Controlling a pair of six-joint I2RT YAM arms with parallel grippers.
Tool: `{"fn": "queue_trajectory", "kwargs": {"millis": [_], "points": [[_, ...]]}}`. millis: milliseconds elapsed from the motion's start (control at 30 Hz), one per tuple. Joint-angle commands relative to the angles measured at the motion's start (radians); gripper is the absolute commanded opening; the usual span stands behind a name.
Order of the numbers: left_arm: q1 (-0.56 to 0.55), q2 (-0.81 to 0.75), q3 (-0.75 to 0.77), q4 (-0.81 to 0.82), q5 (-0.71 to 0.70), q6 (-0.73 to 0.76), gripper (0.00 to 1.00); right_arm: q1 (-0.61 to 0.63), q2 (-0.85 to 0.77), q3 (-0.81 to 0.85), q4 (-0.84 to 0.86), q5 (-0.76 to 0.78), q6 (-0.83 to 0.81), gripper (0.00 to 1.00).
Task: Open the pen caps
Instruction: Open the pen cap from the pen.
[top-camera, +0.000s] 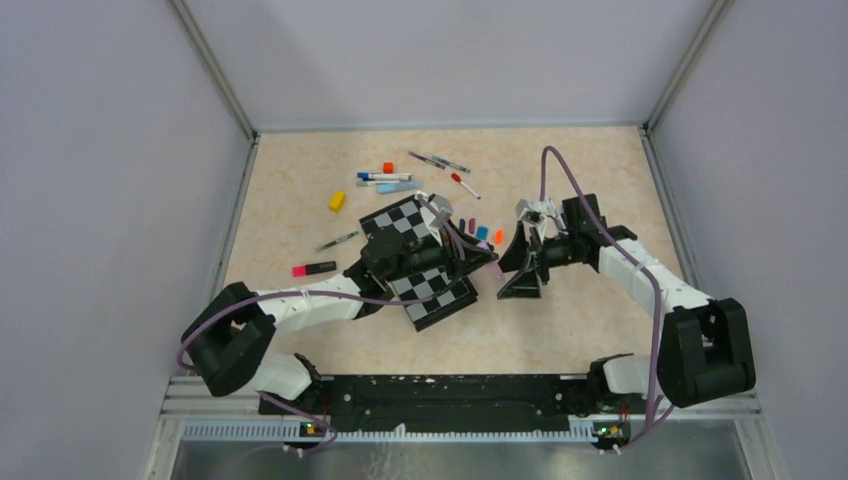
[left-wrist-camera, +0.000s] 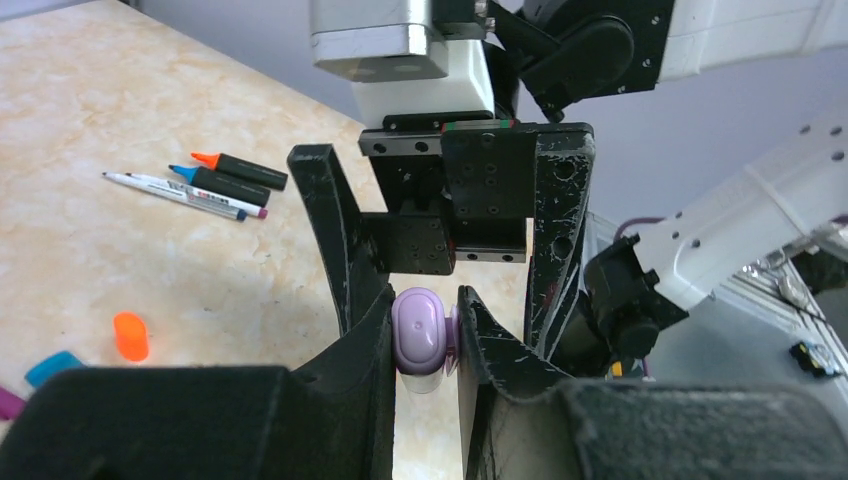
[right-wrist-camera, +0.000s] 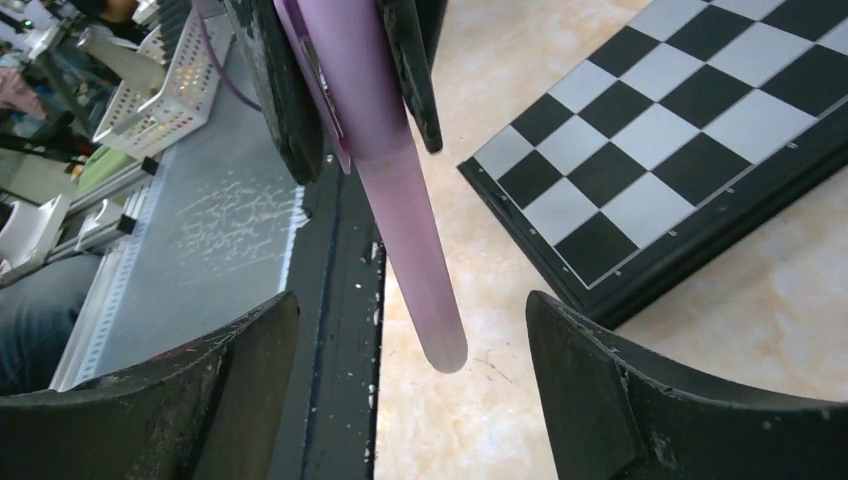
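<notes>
My left gripper (top-camera: 482, 262) is shut on a lilac pen (left-wrist-camera: 420, 335), whose oval end faces the left wrist camera between the fingers (left-wrist-camera: 365, 345). In the right wrist view the pen's long body (right-wrist-camera: 390, 170) slants down from the left gripper's fingers (right-wrist-camera: 275, 80) to a rounded translucent end. My right gripper (right-wrist-camera: 412, 305) stands open around that end, both fingers well clear of it. Where the pen's cap begins I cannot tell. Loose pen caps lie behind the grippers: orange (top-camera: 498, 237), teal (top-camera: 482, 232), purple (top-camera: 462, 225).
A checkerboard (top-camera: 420, 255) lies under my left arm. Pens and markers (top-camera: 385, 178) are scattered at the back, with a yellow block (top-camera: 337, 201) and an orange-red cube (top-camera: 388, 167), and a pink-black marker (top-camera: 314, 268) lies at the left. The table's metal front rail (right-wrist-camera: 345, 300) runs well away from the right gripper.
</notes>
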Motion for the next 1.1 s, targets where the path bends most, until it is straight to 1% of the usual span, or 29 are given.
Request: {"fn": "queue_trajectory", "kwargs": {"millis": [0,200,367,467,533,567,600,667,767,900,967,1067], "points": [[-0.002,-0.009,0.018,0.037,0.121,0.061,0.00,0.040,-0.046,-0.019,0.127,-0.076,0.065,0.81],[-0.002,0.033,0.027,0.101,0.179,0.013,0.00,0.055,-0.029,-0.006,0.126,-0.094,0.077,0.74],[-0.003,0.043,0.024,0.129,0.189,0.011,0.00,0.075,-0.023,-0.014,0.153,-0.124,0.098,0.58],[-0.003,0.046,0.025,0.136,0.190,0.013,0.00,0.085,-0.016,-0.012,0.159,-0.133,0.100,0.43],[-0.002,0.046,0.024,0.143,0.190,0.011,0.00,0.085,-0.013,-0.011,0.165,-0.139,0.100,0.19],[-0.003,0.047,0.023,0.148,0.190,0.009,0.00,0.086,-0.012,-0.011,0.166,-0.144,0.099,0.05],[-0.001,0.043,0.022,0.155,0.186,0.006,0.00,0.086,-0.011,-0.012,0.164,-0.147,0.099,0.00],[0.021,0.027,0.021,0.191,0.184,-0.021,0.00,0.087,-0.012,-0.019,0.159,-0.155,0.092,0.00],[0.124,-0.007,0.046,0.279,0.220,-0.107,0.00,0.085,-0.014,-0.052,0.166,-0.164,0.077,0.00],[0.258,-0.052,0.128,0.300,0.212,-0.143,0.00,0.085,-0.007,-0.071,0.192,-0.153,0.090,0.00],[0.298,-0.059,0.169,0.305,0.198,-0.155,0.00,0.085,0.003,-0.074,0.195,-0.148,0.096,0.00],[0.316,-0.063,0.210,0.309,0.178,-0.170,0.00,0.085,0.021,-0.071,0.174,-0.121,0.079,0.00]]}}
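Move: Just left of the right hand's open fingers is the pink pen's barrel, its middle about 3 cm left, 2 cm up and 1 cm ahead. The left hand already grips the cap; from it the barrel lies some 4 cm back, 2 cm right and 3 cm below. On the table 14 cm below the right hand, the loose orange cap lies about 12 cm straight ahead, the blue cap 13 cm ahead and 4 cm left, and the chessboard's middle 7 cm ahead and 20 cm left. Bringing the pen back about 2.5 cm, the left hand keeps its hold on the cap while the right eases back, left and up roughly 2 cm each and shuts its fingers on the barrel. With the right keeping its pinch, the left then pulls up, forward and left, speeding up over about 14 cm; the right settles slightly down and back at the end. ##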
